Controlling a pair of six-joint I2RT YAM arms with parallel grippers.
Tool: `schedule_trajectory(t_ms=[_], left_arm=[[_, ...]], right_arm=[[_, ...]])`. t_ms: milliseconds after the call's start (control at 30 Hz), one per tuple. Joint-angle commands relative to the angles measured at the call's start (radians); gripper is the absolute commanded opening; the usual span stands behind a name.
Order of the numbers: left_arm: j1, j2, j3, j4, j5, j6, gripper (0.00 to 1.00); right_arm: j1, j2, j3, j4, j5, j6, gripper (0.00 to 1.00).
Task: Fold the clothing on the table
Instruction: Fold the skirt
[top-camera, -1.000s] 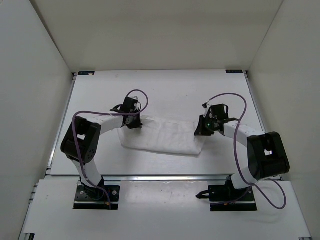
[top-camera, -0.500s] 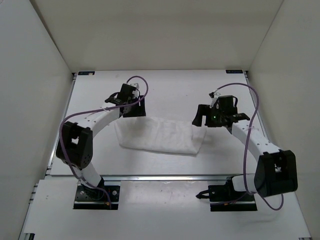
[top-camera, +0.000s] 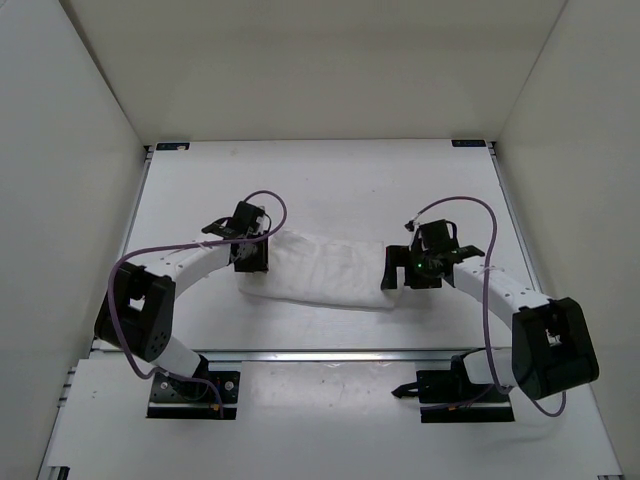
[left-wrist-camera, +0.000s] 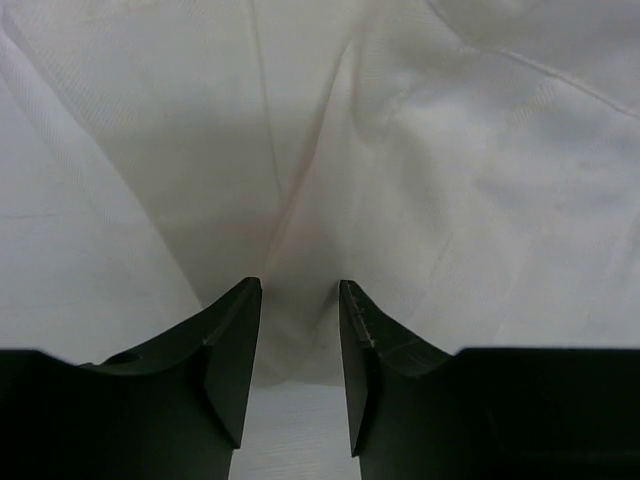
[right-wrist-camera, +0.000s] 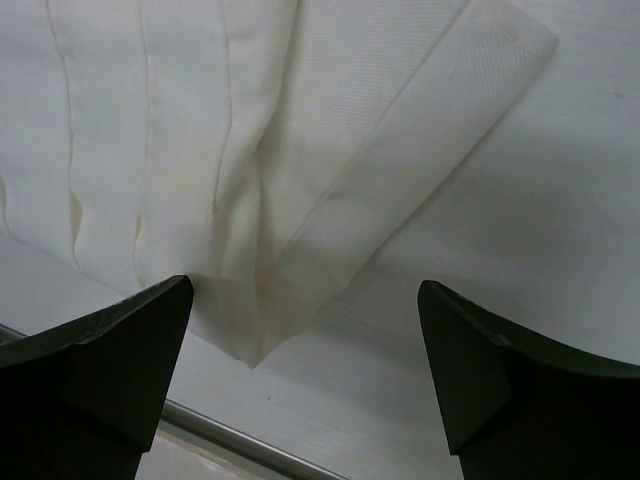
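The clothing (top-camera: 325, 270) is a white cloth lying as a long folded strip across the middle of the table (top-camera: 350, 180). My left gripper (top-camera: 250, 258) sits low at its left end. In the left wrist view the left gripper (left-wrist-camera: 298, 300) is open by a narrow gap, its tips on either side of a creased edge of the clothing (left-wrist-camera: 450, 180). My right gripper (top-camera: 393, 275) is at the strip's right end. In the right wrist view the right gripper (right-wrist-camera: 305, 300) stands wide open, with a folded corner of the clothing (right-wrist-camera: 300, 150) between its fingers and nothing gripped.
A metal rail (top-camera: 330, 353) runs along the table's near edge and shows close below the right gripper as the rail (right-wrist-camera: 230, 435). White walls enclose the table on the left, right and far sides. Purple cables loop over both arms.
Both grippers were shut on the cloth's ends, then opened and lifted towards the far side. They have come back down at the ends; the left jaws have narrowed and the right widened.
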Motion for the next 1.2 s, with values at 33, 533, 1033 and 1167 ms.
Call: schedule_trajectory(t_ms=[33,533,1033,1167], left_arm=[[-0.011,-0.018,0.010,0.046,-0.011,0.001,0.45],[-0.008,0.105,-0.025,0.071,-0.006,0.026,0.17],[-0.159,0.351,0.203,0.070,0.122,-0.026,0.00],[-0.186,0.396,0.226,0.141,0.197,-0.098,0.00]], right_arm=[[0.014,0.052,0.006,0.090,0.000,0.017,0.91],[0.034,0.239,0.089,0.149,-0.044,0.000,0.23],[-0.224,0.182,0.348,0.000,-0.157,-0.121,0.00],[-0.109,0.210,0.515,-0.032,-0.179,-0.109,0.00]])
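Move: The skirt's left end lies right under my left hand, some 3 cm down; the skirt's middle is about 16 cm to its right, level with it. My right hand hangs just outside the skirt's right end: the folded bit I go for is about 3 cm ahead, 3 cm to its left and 3 cm below. From that hand the skirt's middle lies some 20 cm left and about 2 cm ahead, while the metal rail runs about 17 cm back. I sink both hands about 3 cm, the right also easing forward and left, and close each on its end of the skirt. Then my right hand lifts its pinched end roughly 11 cm while carrying it some 10 cm forward, swinging left before coming a little back right; my left stays low and drags its end about 10 cm right and a few centimetres forward, turning slightly clockwise. ##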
